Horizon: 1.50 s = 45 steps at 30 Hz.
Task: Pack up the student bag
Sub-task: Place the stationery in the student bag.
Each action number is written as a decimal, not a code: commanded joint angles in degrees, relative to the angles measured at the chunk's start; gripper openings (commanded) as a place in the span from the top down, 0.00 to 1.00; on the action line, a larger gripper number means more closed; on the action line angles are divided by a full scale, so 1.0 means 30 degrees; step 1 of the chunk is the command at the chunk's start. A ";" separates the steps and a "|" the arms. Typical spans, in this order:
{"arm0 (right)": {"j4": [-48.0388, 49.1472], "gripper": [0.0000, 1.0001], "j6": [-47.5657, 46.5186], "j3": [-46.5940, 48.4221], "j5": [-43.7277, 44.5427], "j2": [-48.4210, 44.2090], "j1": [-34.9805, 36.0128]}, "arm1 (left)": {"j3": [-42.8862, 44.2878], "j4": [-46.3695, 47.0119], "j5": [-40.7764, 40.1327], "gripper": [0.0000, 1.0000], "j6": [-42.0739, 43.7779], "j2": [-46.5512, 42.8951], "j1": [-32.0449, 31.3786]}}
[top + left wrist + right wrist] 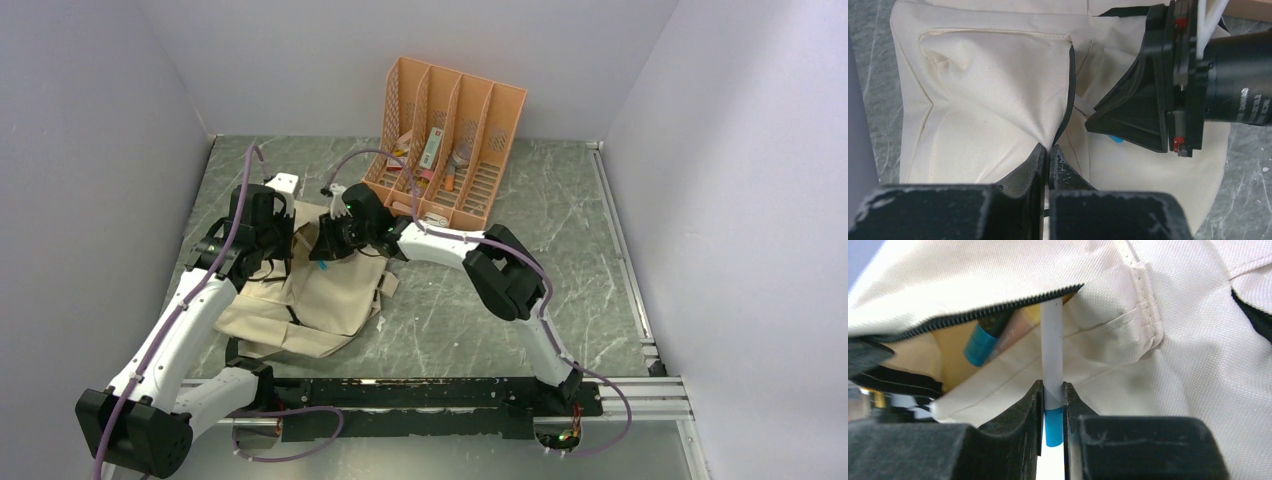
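The student bag (320, 295) lies flat on the table, cream fabric with a dark zipper (998, 307) along an open pocket. My left gripper (1049, 149) is shut on the fabric edge right beside that zipper, lifting the pocket mouth. My right gripper (1052, 387) is shut on a white pen (1051, 340) with a blue end, and the pen's far end reaches into the pocket. A blue-capped marker (979, 347) lies inside the pocket. In the top view both grippers meet over the bag's upper edge, the left one (280, 228) beside the right one (328, 243).
An orange file organizer (450, 140) with several small items in its slots stands at the back of the table. A small white object (283, 182) lies just right of the bag. Grey walls close in on both sides, and a metal rail (640, 385) runs along the front.
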 commanded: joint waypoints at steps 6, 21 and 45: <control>0.4902 1.00 0.9743 0.0793 -0.2251 0.0717 -0.0294 | 0.0116 0.0831 0.0745 0.95 -0.0178 -0.0273 -0.0228; 0.4567 0.99 1.0483 0.4558 -0.2058 0.3231 0.0875 | 0.0206 0.0795 0.0932 0.95 -0.0218 -0.0450 -0.0228; 0.2977 0.59 0.4743 -0.0877 -0.1491 -0.1277 0.1551 | -0.0017 0.0805 0.0723 0.95 -0.0508 -0.0425 -0.0228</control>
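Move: The right hand already pinches the white marker, its tip just under the zipped edge; the bag's pocket opening lies about 4 cm to its left and 2 cm back, near its height. The black marker inside is some 7 cm left and 4 cm back, slightly below. The left hand keeps that edge raised; from it the opening is level fore and aft, about 3 cm to the right and 4 cm below. Right hand carries the white marker some 7 cm left, rising, then back and down into the pocket, and opens. ##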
